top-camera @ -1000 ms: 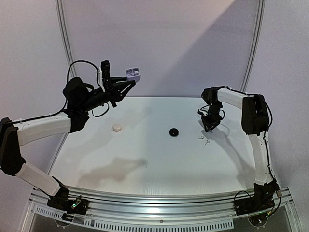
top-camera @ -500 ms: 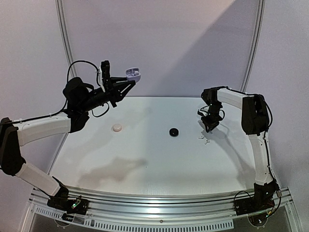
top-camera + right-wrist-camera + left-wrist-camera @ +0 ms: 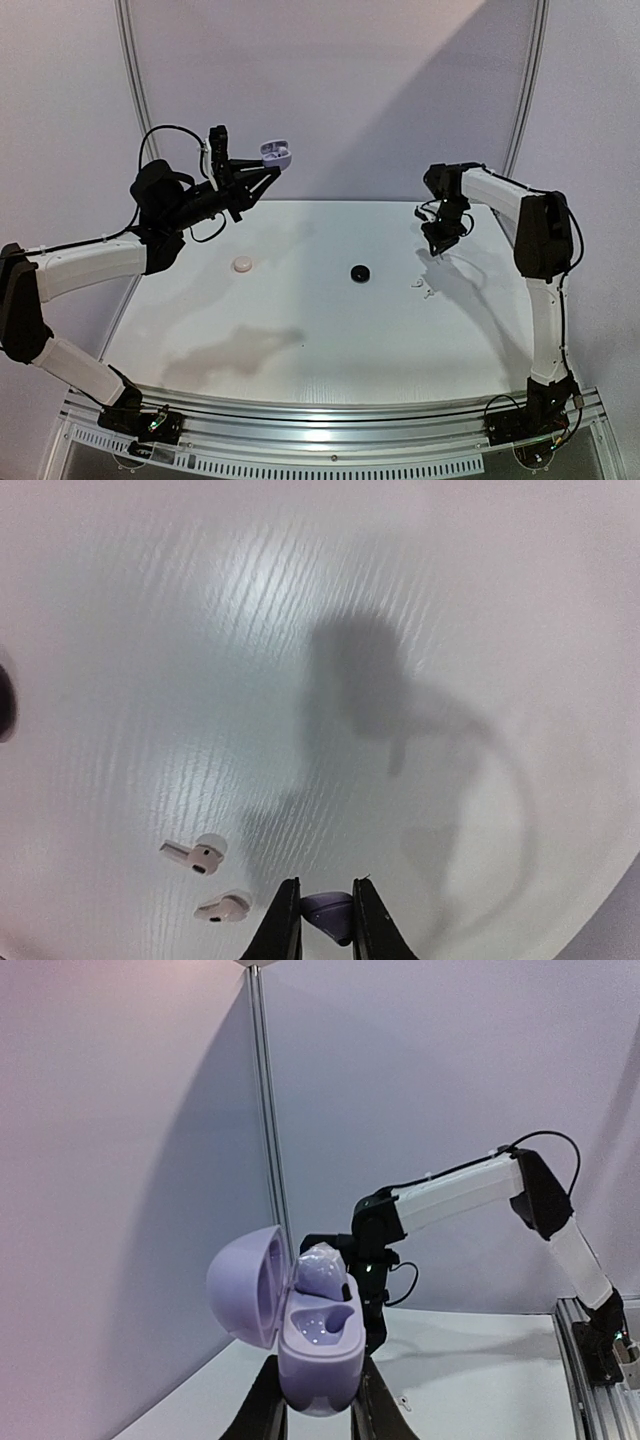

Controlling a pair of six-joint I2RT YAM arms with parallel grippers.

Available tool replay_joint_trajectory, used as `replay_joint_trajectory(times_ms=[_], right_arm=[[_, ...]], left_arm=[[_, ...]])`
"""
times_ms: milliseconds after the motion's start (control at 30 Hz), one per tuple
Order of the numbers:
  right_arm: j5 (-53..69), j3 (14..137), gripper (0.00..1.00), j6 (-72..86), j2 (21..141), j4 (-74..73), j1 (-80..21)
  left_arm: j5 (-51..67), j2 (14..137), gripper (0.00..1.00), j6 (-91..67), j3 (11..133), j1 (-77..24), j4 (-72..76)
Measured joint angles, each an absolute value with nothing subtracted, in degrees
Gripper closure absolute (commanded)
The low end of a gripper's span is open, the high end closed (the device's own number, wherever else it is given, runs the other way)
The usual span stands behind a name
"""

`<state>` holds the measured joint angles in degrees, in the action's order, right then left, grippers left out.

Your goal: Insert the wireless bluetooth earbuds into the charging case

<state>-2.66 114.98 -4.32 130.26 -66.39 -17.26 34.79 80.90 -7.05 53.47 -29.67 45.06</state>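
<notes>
My left gripper [image 3: 318, 1405] is shut on the base of a lavender charging case [image 3: 318, 1350] and holds it high above the table's back left [image 3: 275, 152]. Its lid stands open. One lavender earbud [image 3: 320, 1270] sits in the far slot, and the near slot is empty. Over the table's right side, my right gripper [image 3: 326, 898] is shut on a second lavender earbud [image 3: 332, 918], lifted off the surface [image 3: 438, 245]. Two white earbuds [image 3: 196, 855] [image 3: 224, 908] lie on the table below and left of it.
A small black round case [image 3: 359, 272] sits mid-table, and a cream round case [image 3: 242, 264] lies to its left. The white earbuds [image 3: 422, 287] lie right of the black case. The table's edge [image 3: 600, 900] runs past the right gripper.
The right gripper has closed on the lavender earbud and risen from the table, shifting slightly right and back. The left arm and case have not moved.
</notes>
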Motion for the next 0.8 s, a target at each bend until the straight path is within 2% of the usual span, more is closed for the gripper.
replay_joint_trajectory(times_ms=[267, 500, 800], right_arm=[[-2.39, 121.71, 0.82, -1.34, 116.84, -58.89, -23.99], [3.44, 121.51, 0.82, 3.14, 104.51, -37.41, -38.85], [10.70, 121.56, 0.82, 8.97, 104.16, -14.94, -47.57]], left_arm=[[31.83, 81.01, 1.00, -4.69, 53.58, -29.67, 45.04], [28.08, 81.56, 1.00, -3.01, 54.48, -29.71, 44.69], [24.77, 82.11, 1.00, 0.12, 54.50, -30.28, 45.39]])
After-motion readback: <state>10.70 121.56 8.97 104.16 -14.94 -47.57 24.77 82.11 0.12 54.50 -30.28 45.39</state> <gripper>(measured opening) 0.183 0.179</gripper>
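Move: The open purple charging case, held by the left hand at its fingertips, lies about 36 cm to the right hand's left, 12 cm back and 34 cm above. Below the right hand, the two white earbuds lie some 5 cm back and 3 cm left, 6 cm down; the black case is 17 cm left, 1 cm back, 6 cm down. From the left hand, the right hand's purple earbud is about 13 cm ahead, 37 cm right and 32 cm below. The right hand sweeps its earbud up some 45 cm and left 30, fingers swinging level, towards the purple case. ##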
